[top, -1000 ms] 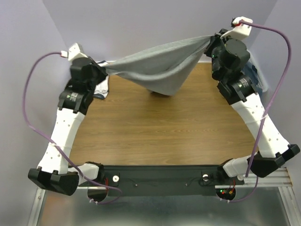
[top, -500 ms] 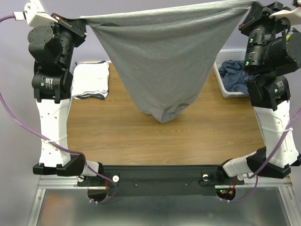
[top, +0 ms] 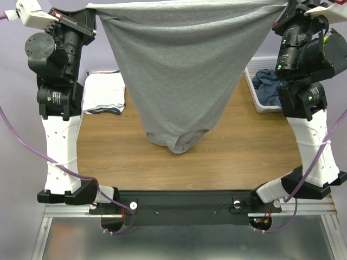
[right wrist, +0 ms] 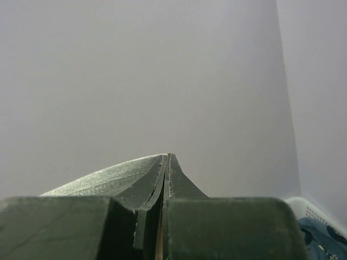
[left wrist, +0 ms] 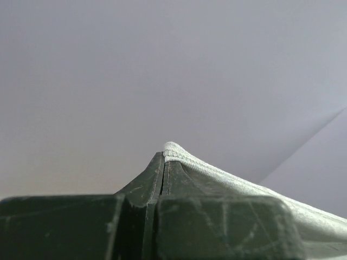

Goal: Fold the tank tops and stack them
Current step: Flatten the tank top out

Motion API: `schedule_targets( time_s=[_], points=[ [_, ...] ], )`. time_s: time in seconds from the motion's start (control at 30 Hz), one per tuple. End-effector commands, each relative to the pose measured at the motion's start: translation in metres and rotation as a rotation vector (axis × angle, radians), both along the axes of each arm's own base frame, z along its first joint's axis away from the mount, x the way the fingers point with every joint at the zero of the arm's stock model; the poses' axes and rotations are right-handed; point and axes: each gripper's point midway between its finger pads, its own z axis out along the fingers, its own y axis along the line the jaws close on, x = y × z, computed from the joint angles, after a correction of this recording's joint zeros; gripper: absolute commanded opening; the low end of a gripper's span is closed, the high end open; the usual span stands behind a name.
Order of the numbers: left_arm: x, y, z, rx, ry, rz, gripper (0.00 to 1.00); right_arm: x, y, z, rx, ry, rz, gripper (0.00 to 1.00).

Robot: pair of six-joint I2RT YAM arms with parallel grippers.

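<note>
A heather grey tank top [top: 181,70] hangs stretched between both raised arms, high above the wooden table [top: 227,151]; its bunched lower end droops at mid-table. My left gripper [top: 93,12] is shut on its top left corner, whose hem [left wrist: 217,172] runs off to the right past the tips of that gripper [left wrist: 164,156]. My right gripper [top: 283,12] is shut on the top right corner, and in its wrist view the hem [right wrist: 108,179] leaves the closed tips [right wrist: 166,157] to the left. A folded white tank top [top: 103,92] lies at the table's back left.
A white lattice basket [top: 261,103] stands at the back right with dusty blue cloth [top: 269,85] in it; its rim [right wrist: 314,208] shows in the right wrist view. Grey walls close in the back and sides.
Both arms rose from well above the table and spread the grey top wide; over the last half second its lower end swung a little toward the near edge.
</note>
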Motion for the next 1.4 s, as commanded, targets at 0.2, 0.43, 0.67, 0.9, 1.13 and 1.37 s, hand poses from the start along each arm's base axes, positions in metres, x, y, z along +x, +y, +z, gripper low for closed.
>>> schedule_targets(
  time_s=[0.2, 0.43, 0.67, 0.9, 1.13, 1.37],
  points=[
    [0.009, -0.015, 0.024, -0.012, -0.156, -0.100, 0.00, 0.028, 0.016, 0.007, 0.002, -0.056, 0.007, 0.01],
    [0.067, -0.060, 0.011, 0.042, -0.146, -0.331, 0.00, 0.094, 0.003, -0.004, 0.056, -0.104, 0.097, 0.01],
    [0.103, -0.072, 0.040, 0.076, -0.397, -0.383, 0.00, 0.177, -0.006, -0.016, 0.153, -0.209, 0.297, 0.01],
    [0.065, -0.052, 0.090, 0.071, -0.643, -0.284, 0.00, 0.158, -0.041, 0.031, 0.210, -0.449, 0.347, 0.01],
    [0.040, -0.044, 0.079, 0.107, -0.571, -0.259, 0.00, 0.141, -0.067, 0.025, 0.251, -0.424, 0.408, 0.01],
    [0.033, -0.039, -0.069, -0.067, -0.183, -0.269, 0.00, 0.154, -0.043, -0.083, 0.275, -0.043, 0.480, 0.01]
  ],
)
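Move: The left hand holds one end of the tank top's upper edge and the right hand the other, some 50 cm apart; the tank top's middle hangs about 25 cm in from either hand, 3 cm nearer the bases and 28 cm down. From both hands the open table middle lies 5 cm ahead, 25 cm inward, 65 cm below. The white stack is 20 cm ahead and 15 left of the left hand, the basket 25 ahead and 17 right of the right hand, both 60 below. Outward in a quick fling, both hands keep their pinch and sweep the hanging tank top forward over the table, dipping slightly: left about 19 cm, right about 24. Then both pull back towards the bases, the left sharply by some 15 cm and the right by 8, rising a little before sinking again at the end; both end slightly further right, fingers tipped up and turned inward. ##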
